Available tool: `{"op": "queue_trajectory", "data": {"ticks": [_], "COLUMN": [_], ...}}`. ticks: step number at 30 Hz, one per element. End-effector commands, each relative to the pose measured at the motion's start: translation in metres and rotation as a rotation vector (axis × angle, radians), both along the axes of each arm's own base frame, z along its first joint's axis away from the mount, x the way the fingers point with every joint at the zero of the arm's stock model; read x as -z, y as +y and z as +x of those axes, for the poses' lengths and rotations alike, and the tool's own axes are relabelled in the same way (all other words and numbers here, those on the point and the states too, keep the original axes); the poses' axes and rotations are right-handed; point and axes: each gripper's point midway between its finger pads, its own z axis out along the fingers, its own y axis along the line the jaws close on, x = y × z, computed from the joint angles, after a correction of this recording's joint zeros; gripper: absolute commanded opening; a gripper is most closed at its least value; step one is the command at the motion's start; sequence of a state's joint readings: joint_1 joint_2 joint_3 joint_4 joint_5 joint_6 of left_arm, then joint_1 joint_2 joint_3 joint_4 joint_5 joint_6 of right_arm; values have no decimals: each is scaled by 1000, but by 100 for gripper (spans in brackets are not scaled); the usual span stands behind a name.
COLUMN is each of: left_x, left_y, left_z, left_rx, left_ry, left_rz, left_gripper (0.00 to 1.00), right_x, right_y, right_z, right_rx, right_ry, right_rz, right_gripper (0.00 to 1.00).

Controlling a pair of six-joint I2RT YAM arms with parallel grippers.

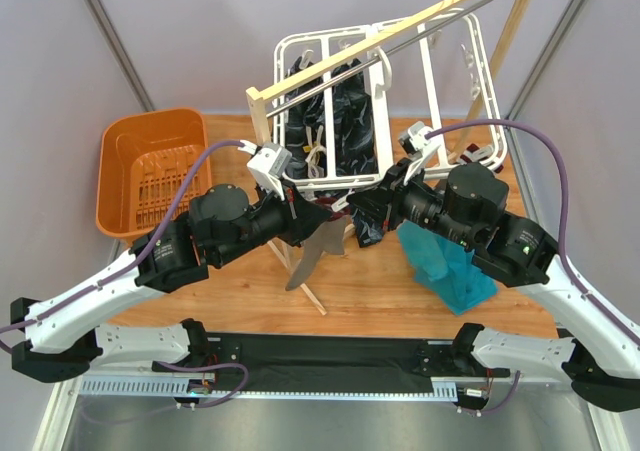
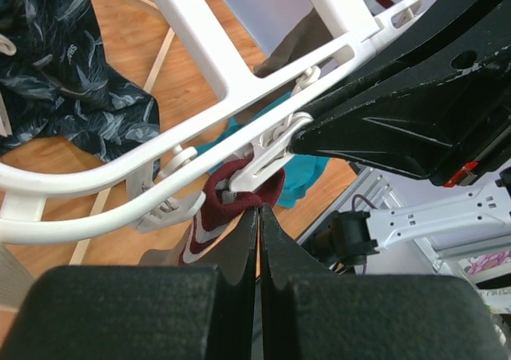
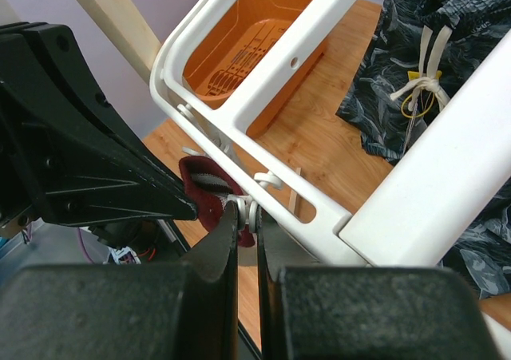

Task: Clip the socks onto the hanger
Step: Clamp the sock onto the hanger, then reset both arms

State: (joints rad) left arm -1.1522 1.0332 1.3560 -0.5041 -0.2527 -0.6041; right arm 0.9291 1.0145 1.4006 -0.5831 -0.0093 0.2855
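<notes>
The white hanger (image 1: 431, 76) hangs from the wooden pole rack, its lower bar between both grippers. My left gripper (image 1: 302, 211) is shut on a sock (image 1: 312, 249), which dangles below it. In the left wrist view the gripper (image 2: 258, 211) pinches the maroon and white cuff (image 2: 227, 194) right under a white clip (image 2: 273, 146) on the hanger bar (image 2: 209, 50). My right gripper (image 1: 352, 209) faces it. In the right wrist view it (image 3: 247, 213) is shut on that clip (image 3: 246, 208), with the cuff (image 3: 201, 194) beside the clip. A second sock shows at the top of the left wrist view.
A black patterned garment (image 1: 352, 111) hangs on the hanger. A teal cloth (image 1: 448, 263) lies under the right arm. An orange basket (image 1: 148, 169) stands at the left. The wooden rack's pole (image 1: 400, 29) crosses above, and its leg (image 1: 300, 271) rests on the table.
</notes>
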Motion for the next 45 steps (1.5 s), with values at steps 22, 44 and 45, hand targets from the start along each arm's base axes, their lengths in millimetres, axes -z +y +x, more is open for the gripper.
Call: {"op": "queue_trajectory", "data": {"ticks": [22,44,45], "left_x": [-37,-28,-26], "left_y": [-14,24,28], "left_z": [1,-43,-46], "left_rx": [22,148,157], "left_ry": [-38,-27,-22], "left_rz": [-99,-212,-217], "left_gripper": [0,100,100], "right_x": [9,20,25], "right_y": [1,-64,-65], "right_z": [-26,-70,-73], "right_rx": [-84,-37,-38], "right_ry": [74,166,185], "right_rz": [12,20,25], "right_gripper": [43,99,99]}}
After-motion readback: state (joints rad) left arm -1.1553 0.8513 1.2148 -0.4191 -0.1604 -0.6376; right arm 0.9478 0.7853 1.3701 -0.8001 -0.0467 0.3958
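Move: The left hand pinches the sock's maroon cuff close under the hanger clip, whose mouth is about 2 cm to its right, 1 cm ahead and 1 cm up. That clip's middle lies some 1 cm left of the right hand, which squeezes its levers, and level with it fore and aft. From the left hand, the next empty clip is about 4 cm left and 3 ahead, and another striped sock already hangs roughly 17 cm right and 6 ahead. Upward first, barely 1.5 cm and easing a little to its right, the left hand feeds the sock's cuff into the clip while the right opens wide, lets go of the levers and draws away back and to the right, about 8 cm. Only then do the left fingers spread wide off the cuff and pull back and left some 4 cm. ##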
